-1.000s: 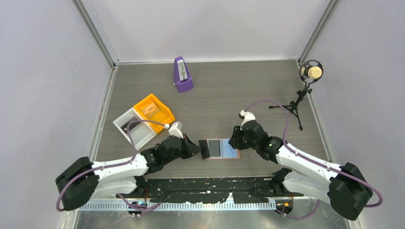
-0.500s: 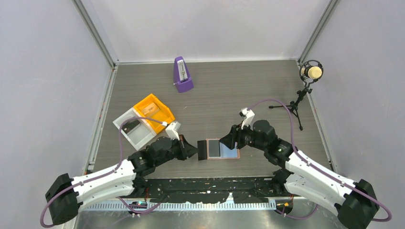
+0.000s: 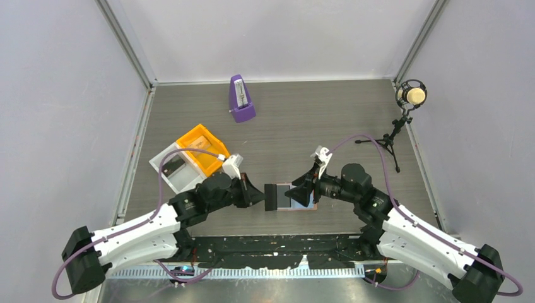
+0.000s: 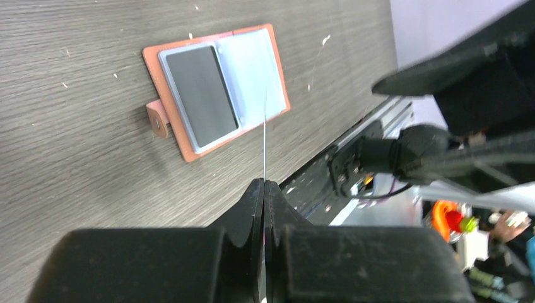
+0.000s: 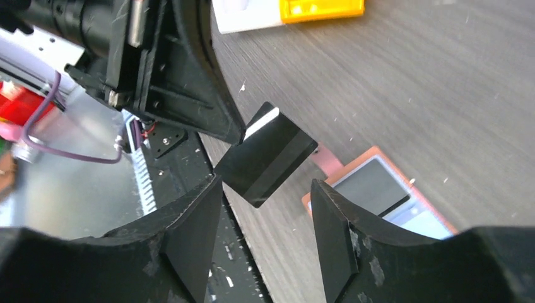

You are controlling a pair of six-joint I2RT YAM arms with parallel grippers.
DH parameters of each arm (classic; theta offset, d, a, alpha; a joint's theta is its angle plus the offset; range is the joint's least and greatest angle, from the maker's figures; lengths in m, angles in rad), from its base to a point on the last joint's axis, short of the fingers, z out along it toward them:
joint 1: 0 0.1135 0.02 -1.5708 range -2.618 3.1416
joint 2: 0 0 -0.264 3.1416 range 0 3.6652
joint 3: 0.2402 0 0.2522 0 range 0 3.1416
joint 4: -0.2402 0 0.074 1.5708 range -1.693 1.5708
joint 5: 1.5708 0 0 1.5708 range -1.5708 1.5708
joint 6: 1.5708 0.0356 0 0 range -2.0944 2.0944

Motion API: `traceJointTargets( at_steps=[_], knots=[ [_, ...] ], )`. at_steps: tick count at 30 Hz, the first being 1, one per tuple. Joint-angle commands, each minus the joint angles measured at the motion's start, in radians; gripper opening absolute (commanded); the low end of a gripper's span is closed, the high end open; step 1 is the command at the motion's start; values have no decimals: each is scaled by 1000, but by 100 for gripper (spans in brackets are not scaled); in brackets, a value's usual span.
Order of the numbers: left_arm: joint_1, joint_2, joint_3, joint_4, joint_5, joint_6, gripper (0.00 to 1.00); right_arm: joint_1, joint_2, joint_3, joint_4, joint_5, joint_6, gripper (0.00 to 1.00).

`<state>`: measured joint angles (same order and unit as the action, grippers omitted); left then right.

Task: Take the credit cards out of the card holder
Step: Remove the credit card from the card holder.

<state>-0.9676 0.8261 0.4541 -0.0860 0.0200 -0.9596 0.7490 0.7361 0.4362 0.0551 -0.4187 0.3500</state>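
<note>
The salmon card holder (image 4: 173,120) lies spread flat near the table's front edge, with its blue-grey inner faces up. One dark credit card (image 4: 202,95) sits in its left pocket. My left gripper (image 4: 265,184) is shut on another dark credit card (image 5: 265,154) and holds it in the air just left of the holder (image 3: 308,208). In the left wrist view that card shows edge-on as a thin line. My right gripper (image 5: 265,183) is open above the holder and faces the held card. The card's free end sits just beyond its fingertips (image 5: 328,214), apart from them.
An orange bin (image 3: 203,148) and a white bin (image 3: 173,169) stand at the left behind my left arm. A purple metronome (image 3: 241,100) is at the back centre. A microphone on a small tripod (image 3: 410,96) stands at the back right. The table's front rail (image 3: 277,243) runs just below the holder.
My right gripper has opened wider and swung left over the holder toward the held card. My left gripper keeps its grip on the card, lifting it higher.
</note>
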Motion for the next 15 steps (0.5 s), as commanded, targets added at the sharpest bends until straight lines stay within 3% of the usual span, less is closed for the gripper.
traceJointTargets(
  at_steps=[1,4,9,15],
  knots=[
    [0,-17,68,-77,-114,-136,0,62,-65,-12,168,133,-243,58],
    [0,-47,37,-23,-152,-221,0,106,-100,-32,305,184,-388,58],
    [0,-83,50,-45,-201,-334,0,142,-88,-7,319,160,-673,58],
    [0,-127,61,-79,-203,-501,0,335,-71,-20,373,382,-940,61]
  ],
)
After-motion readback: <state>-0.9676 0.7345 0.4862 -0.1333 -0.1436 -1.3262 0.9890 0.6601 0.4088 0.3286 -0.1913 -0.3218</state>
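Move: The credit card already pinched in my left fingertips has its middle about 2 cm to the right of that hand and 1 cm lower. From my open right hand, that card lies some 6 cm to the left, 1 cm back and 5 cm below. The open card holder is on the table about 10 cm to the right of my left hand, 3 cm ahead and 10 cm down, nearly under my right hand. I roll my right hand nearly 50 degrees about its left-pointing fingers, front side coming up, while it climbs about 7 cm beside the card, fingers staying open and empty. My left hand keeps its pinch and lifts the card up and a little forward, away from the holder, swinging its fingers counter-clockwise and levelling them slightly. ##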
